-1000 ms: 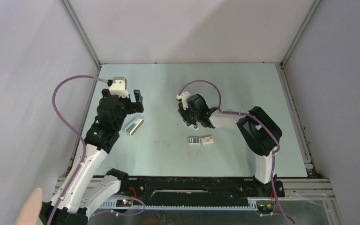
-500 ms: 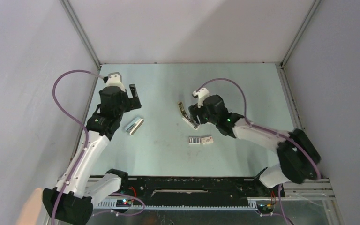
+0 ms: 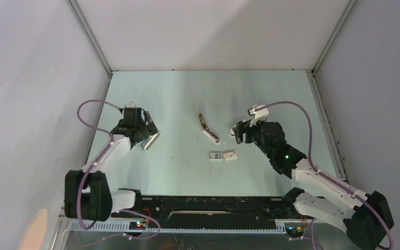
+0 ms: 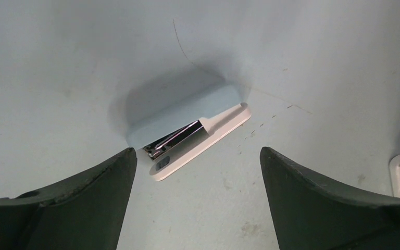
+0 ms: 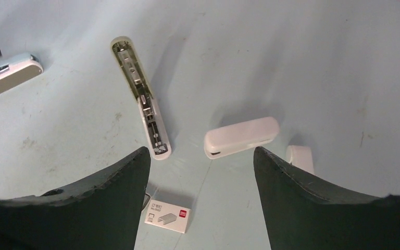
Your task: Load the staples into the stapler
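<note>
The stapler (image 3: 208, 128) lies swung open mid-table, its metal magazine (image 5: 141, 99) facing up. The staples (image 3: 216, 155), a small grey striped block, rest just in front of it beside a white staple box (image 3: 230, 155) (image 5: 168, 216); in the right wrist view my finger hides the staples. My right gripper (image 3: 238, 131) (image 5: 201, 151) hovers open to the right of the stapler, holding nothing. My left gripper (image 3: 148, 130) (image 4: 197, 156) is open and low, just short of a closed light-blue stapler (image 4: 187, 117) (image 3: 151, 140).
A white stapler-shaped piece (image 5: 242, 136) lies just ahead of my right fingers, and a smaller white piece (image 5: 299, 156) sits to its right. Grey enclosure walls and metal rails (image 3: 91, 41) bound the pale green table (image 3: 177, 172).
My right gripper has opened and pulled away to the right, uncovering the opened stapler on the table. My left arm has dropped low, its gripper now nearer, at the closed stapler.
</note>
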`<action>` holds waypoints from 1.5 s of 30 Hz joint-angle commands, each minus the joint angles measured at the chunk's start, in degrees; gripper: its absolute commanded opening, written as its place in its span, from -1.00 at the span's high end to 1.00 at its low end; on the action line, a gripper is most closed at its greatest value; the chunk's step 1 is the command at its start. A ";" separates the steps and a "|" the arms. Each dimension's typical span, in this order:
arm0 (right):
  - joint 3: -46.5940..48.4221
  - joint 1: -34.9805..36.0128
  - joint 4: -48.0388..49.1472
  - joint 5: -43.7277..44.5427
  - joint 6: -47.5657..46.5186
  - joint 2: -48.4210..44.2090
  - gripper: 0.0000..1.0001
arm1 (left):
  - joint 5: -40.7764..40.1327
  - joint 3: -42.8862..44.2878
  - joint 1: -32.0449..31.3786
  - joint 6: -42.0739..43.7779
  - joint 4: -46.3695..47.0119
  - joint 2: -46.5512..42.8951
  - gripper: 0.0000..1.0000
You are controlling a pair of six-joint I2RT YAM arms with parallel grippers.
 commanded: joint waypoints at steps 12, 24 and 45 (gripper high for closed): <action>-2.64 -2.39 2.36 1.58 2.59 -2.84 -0.49 | 15.96 -4.41 -1.93 -12.10 11.56 8.24 -0.47; -2.82 -1.82 3.22 1.67 2.16 -1.90 -0.48 | -4.36 -0.35 -11.86 -10.14 2.72 1.74 -0.25; -2.82 -2.65 5.41 -2.42 2.05 3.31 -0.45 | -7.77 -2.02 -11.77 -7.02 9.17 12.59 0.04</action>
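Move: The blue-and-pink stapler lies on its side with its middle about 3 cm ahead of the left hand, 3 cm to its right and 7 cm below. On the table past it, the opened beige stapler is some 6 cm ahead of the left hand and 26 cm to its right. The loose staples lie roughly 4 cm back and 30 cm right of that hand. From the right hand, the blue-and-pink stapler is about 41 cm left, 5 cm ahead and 17 cm down. The blue-and-pink stapler is swung round by the left hand, which sinks about 4.5 cm beside it, then sweeps roughly 10 cm right, nudging its near end. The hand lifts and comes back left over 5 cm, then drops about 5 cm again over that near end, fingers narrowing to about half open. The right hand, empty, sinks some 3.5 cm, its fingers staying open. ##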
